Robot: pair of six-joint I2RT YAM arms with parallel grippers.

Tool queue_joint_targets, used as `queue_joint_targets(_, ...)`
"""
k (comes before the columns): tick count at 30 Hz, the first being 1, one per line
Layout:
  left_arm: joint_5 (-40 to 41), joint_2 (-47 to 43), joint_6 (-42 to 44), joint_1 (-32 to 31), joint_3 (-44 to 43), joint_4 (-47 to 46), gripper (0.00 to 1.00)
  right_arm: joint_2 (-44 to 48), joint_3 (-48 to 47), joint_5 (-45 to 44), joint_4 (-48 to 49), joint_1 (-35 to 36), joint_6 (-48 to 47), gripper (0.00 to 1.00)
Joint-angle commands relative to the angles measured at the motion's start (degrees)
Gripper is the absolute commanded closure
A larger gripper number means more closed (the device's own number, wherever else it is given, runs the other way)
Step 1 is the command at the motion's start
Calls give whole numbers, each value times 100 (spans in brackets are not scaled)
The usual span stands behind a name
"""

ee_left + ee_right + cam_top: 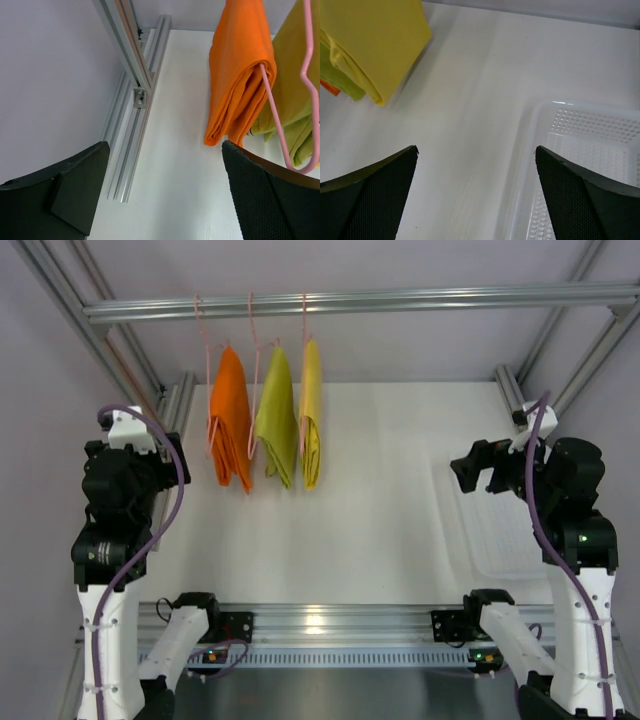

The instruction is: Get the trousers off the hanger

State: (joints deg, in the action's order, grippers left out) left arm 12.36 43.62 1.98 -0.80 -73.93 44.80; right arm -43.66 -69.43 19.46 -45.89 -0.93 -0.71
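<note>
Three folded trousers hang on pink hangers (207,360) from the metal rail (400,302) at the back left: bright orange trousers (231,425), yellow-green trousers (275,415) and yellow trousers (311,420). In the left wrist view the orange trousers (240,75) hang over a pink hanger bar (272,115), with the yellow-green trousers (295,95) behind. The right wrist view shows the yellow trousers (375,40) at top left. My left gripper (160,455) is open and empty, left of the orange pair. My right gripper (470,470) is open and empty, far right of them.
A white perforated plastic basket (495,525) lies on the white table at the right, under my right gripper; it also shows in the right wrist view (585,165). Aluminium frame posts (130,60) run along the table's left edge and across the back.
</note>
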Motion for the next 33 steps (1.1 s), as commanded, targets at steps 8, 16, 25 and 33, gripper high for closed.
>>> queue_joint_targets(8, 671, 173, 180, 36, -868, 108, 1, -581, 439, 2350, 2651, -22, 3228, 0)
queue_joint_targets(16, 575, 288, 207, 36, -1071, 293, 1, -2119, -789, 1684, 4385, 1577, 4648, 1)
queue_joint_targets(25, 539, 463, 75, 36, -983, 231, 1, -3227, -765, 963, 6258, 2738, 6222, 28)
queue_joint_targets(33, 399, 710, 57, 36, -957, 205, 1, -4237, -1037, 357, 6953, 3449, 6400, 37)
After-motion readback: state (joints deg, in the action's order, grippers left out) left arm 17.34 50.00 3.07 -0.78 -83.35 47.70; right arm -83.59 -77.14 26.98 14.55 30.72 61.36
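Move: About 32 cm to the right hand's left and some 12 cm ahead hang the yellow trousers, their middle about 4 cm below that hand. The green trousers hang roughly 6 cm farther left than the yellow ones and the orange ones some 14 cm farther left, both level with them front to back and in height. From the left hand, the yellow trousers lie some 26 cm to the right, 12 cm ahead and 8 cm lower. Sweeping left some 27 cm, with roughly 10 cm forward, the right hand heads for the yellow trousers, rising about 10 cm before dipping a little. It rolls its left side up well over 45 degrees and swings its fingers towards the left, closing from wide open to about two thirds, still empty. The left hand, open, bobs up about 5 cm, then partly back down. ##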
